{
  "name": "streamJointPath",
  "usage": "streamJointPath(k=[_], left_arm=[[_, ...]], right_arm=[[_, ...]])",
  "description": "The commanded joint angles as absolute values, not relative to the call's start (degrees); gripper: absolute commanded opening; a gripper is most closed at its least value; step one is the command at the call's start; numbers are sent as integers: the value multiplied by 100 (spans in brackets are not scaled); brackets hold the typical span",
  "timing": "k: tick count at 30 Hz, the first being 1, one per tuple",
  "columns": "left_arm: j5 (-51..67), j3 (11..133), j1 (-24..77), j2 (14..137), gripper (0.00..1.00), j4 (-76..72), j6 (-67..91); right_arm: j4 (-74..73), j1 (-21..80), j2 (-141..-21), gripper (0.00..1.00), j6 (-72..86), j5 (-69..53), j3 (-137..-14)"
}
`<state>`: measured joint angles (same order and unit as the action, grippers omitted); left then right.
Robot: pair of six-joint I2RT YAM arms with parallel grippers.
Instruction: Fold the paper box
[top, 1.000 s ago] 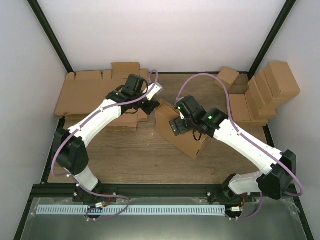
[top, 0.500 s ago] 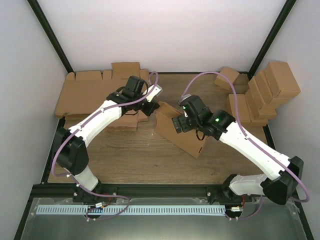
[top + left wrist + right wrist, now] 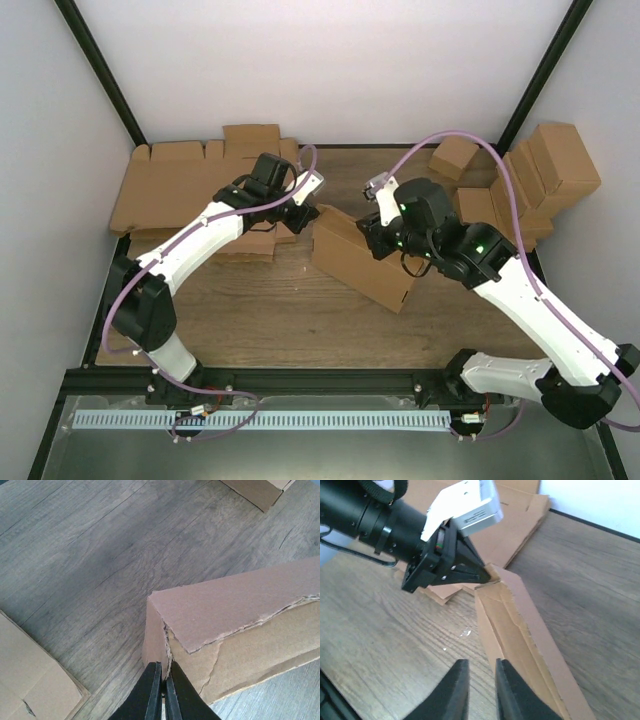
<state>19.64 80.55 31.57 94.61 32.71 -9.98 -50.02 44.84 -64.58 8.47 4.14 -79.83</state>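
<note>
The paper box (image 3: 362, 262), a half-formed brown cardboard blank, stands tilted in the middle of the table. My left gripper (image 3: 311, 215) is shut on the box's far left corner; in the left wrist view its fingertips (image 3: 163, 692) pinch the torn corner edge of the box (image 3: 235, 610). My right gripper (image 3: 376, 240) hovers over the box's far side. In the right wrist view its jaws (image 3: 482, 690) stand narrowly apart, with bare table in the gap and the box's wall (image 3: 520, 630) just beside the right finger. The left gripper (image 3: 479, 576) shows there at the box's corner.
A pile of flat cardboard blanks (image 3: 180, 190) lies at the back left, under the left arm. Small ready-made boxes (image 3: 540, 180) cluster at the back right, one (image 3: 453, 156) apart from the rest. Black frame posts stand at both back corners.
My right arm has swung up and back toward the right, and its jaws have narrowed from wide open. The left gripper has kept its pinch on the box's corner.
</note>
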Motion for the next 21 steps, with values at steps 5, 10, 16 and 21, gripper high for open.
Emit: streamJointPath(k=[5, 10, 16, 21], left_arm=[[1934, 8000, 3216, 9233, 5, 3324, -978], [1923, 7981, 3216, 9217, 5, 3324, -992], [1933, 7980, 3217, 9234, 5, 3329, -994], [1946, 8027, 3226, 9236, 5, 3374, -968]], right_arm=[[-4222, 4518, -6426, 1, 1010, 420, -6781], [-3500, 4518, -6267, 1, 1236, 1182, -6099], [-3293, 4518, -6299, 1, 1270, 1467, -5703], [-3336, 4526, -6411, 1, 1294, 1602, -5554]])
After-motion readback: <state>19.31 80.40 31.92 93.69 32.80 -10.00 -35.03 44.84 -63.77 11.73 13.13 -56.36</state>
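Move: The open slot along the top of the paper box lies almost straight below my right hand, some 13 cm down and about 2 cm ahead and 2 cm to the right. The box corner pinched by my left fingers is about 12 cm ahead of my right hand, 9 cm to its left and 12 cm lower. The slot's middle lies about 10 cm back and 11 cm to the right of my left hand, roughly level. The flat cardboard's middle is some 24 cm left of my left hand, 8 cm ahead and 19 cm below. I finish shutting my partly open right fingers and drop that hand almost straight down, about 12 cm, bringing the closed tips to the box's top slot. Near the bottom I ease them forward and right by a couple of centimetres along the box, the wrist turning some 10 degrees clockwise. My left hand stays put, still pinching the corner. ##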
